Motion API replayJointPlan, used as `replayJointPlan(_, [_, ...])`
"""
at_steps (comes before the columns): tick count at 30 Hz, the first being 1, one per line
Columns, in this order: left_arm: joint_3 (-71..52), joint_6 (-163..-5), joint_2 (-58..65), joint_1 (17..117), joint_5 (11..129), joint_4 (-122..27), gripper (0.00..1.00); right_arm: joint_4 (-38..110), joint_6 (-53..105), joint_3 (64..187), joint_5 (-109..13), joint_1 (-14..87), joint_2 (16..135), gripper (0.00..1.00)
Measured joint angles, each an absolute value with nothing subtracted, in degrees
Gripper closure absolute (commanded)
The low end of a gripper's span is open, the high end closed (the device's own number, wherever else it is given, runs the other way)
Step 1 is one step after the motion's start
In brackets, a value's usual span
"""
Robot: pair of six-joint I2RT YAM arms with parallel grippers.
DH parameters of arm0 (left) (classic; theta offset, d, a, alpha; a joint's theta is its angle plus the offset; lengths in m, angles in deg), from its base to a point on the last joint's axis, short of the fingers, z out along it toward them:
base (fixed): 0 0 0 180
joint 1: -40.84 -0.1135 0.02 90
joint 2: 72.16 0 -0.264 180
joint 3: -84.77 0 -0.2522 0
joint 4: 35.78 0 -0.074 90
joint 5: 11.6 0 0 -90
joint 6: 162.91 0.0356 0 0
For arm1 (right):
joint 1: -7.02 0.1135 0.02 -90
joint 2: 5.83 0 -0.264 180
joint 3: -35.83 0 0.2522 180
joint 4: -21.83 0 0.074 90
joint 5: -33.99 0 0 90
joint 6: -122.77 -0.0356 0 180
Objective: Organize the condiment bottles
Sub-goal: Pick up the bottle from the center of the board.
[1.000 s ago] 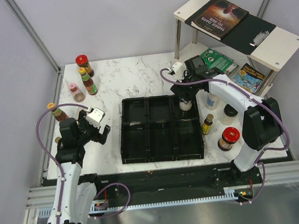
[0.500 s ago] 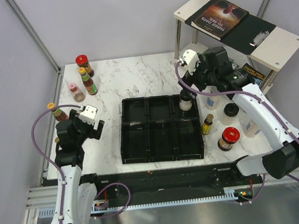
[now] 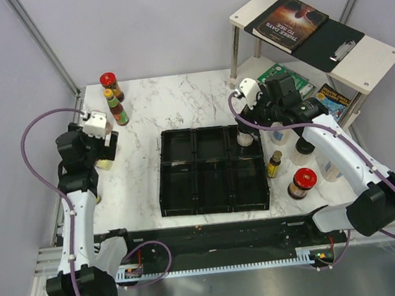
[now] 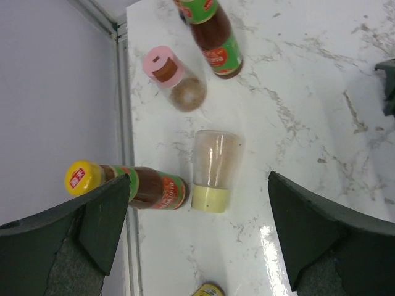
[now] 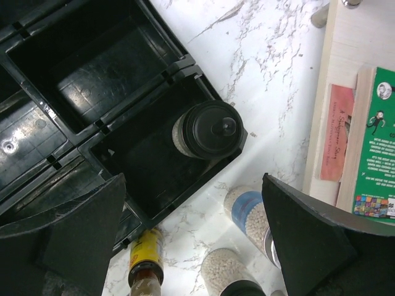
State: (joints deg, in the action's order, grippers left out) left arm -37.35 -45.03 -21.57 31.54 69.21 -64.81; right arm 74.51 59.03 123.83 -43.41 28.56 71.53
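Note:
My left gripper [image 3: 107,146] [image 4: 197,240] hangs open above the table's left edge. Below it are a clear jar with a pale yellow lid [image 4: 212,170], lying on its side, a yellow-capped sauce bottle [image 4: 126,185] and a pink-lidded shaker [image 4: 171,75]. Another sauce bottle [image 3: 115,107] and a red-capped jar [image 3: 109,83] stand further back. My right gripper [image 3: 249,124] [image 5: 194,240] is open above a black-lidded jar [image 5: 208,129] [image 3: 244,139], which stands in the back right compartment of the black tray [image 3: 217,209]. Nothing is between either pair of fingers.
Right of the tray stand a slim dark bottle [image 3: 275,162], a red-capped jar [image 3: 302,181] and three clear jars [image 3: 302,150]. Of these, the blue-labelled jar [image 5: 250,209] is closest to my right fingers. A white shelf [image 3: 359,67] with books stands at the back right.
My left arm has swung back along the left edge to hang over the bottles there. My right gripper has lifted off the black-lidded jar, which stays in the tray.

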Motion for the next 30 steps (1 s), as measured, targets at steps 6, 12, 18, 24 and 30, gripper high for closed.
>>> replayJointPlan(6, [-33.02,-47.63,-18.36,25.61,72.25,-67.65,0.00,72.85,58.99,123.48,-43.85,28.56,70.46,0.02])
replayJointPlan(12, [-33.44,-47.78,-20.98,19.63,73.86,-72.17,0.00,72.30,58.94,123.17,-43.85,28.56,70.29,0.02])
replayJointPlan(18, [-34.73,-47.76,-26.73,16.19,73.62,-74.08,0.01,72.15,58.57,123.06,-43.83,28.56,70.29,0.02])
replayJointPlan(24, [-35.23,-47.78,-27.28,16.15,67.72,-74.62,0.01,71.97,58.49,123.06,-43.83,28.56,70.29,0.02])
replayJointPlan(30, [-38.01,-47.78,-30.73,16.22,55.33,-75.48,0.00,71.91,58.42,123.04,-44.22,28.56,70.29,0.02])
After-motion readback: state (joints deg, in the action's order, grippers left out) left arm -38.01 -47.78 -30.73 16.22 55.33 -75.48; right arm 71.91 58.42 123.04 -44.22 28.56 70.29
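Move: The clear yellow-capped bottle lies on its side almost under the left hand, about 2 cm ahead, 2 cm to its left and 18 cm below. From this hand, the pink-capped bottle stands some 11 cm ahead and 3 cm left, the brown sauce bottle 1 cm ahead and 9 cm left, and the small yellow-label bottle about 11 cm back and 9 cm left. From the right hand the clear bottle is roughly 46 cm left, 4 cm ahead. Swing the open left gripper about 8 cm left, drawing it back some 5 cm above the bottles while it turns 20 degrees counter-clockwise. Then bring it about 6 cm right again at nearly the same height, undoing most of that turn and rolling its left side slightly down. Keep the fingers wide open and touch nothing. ##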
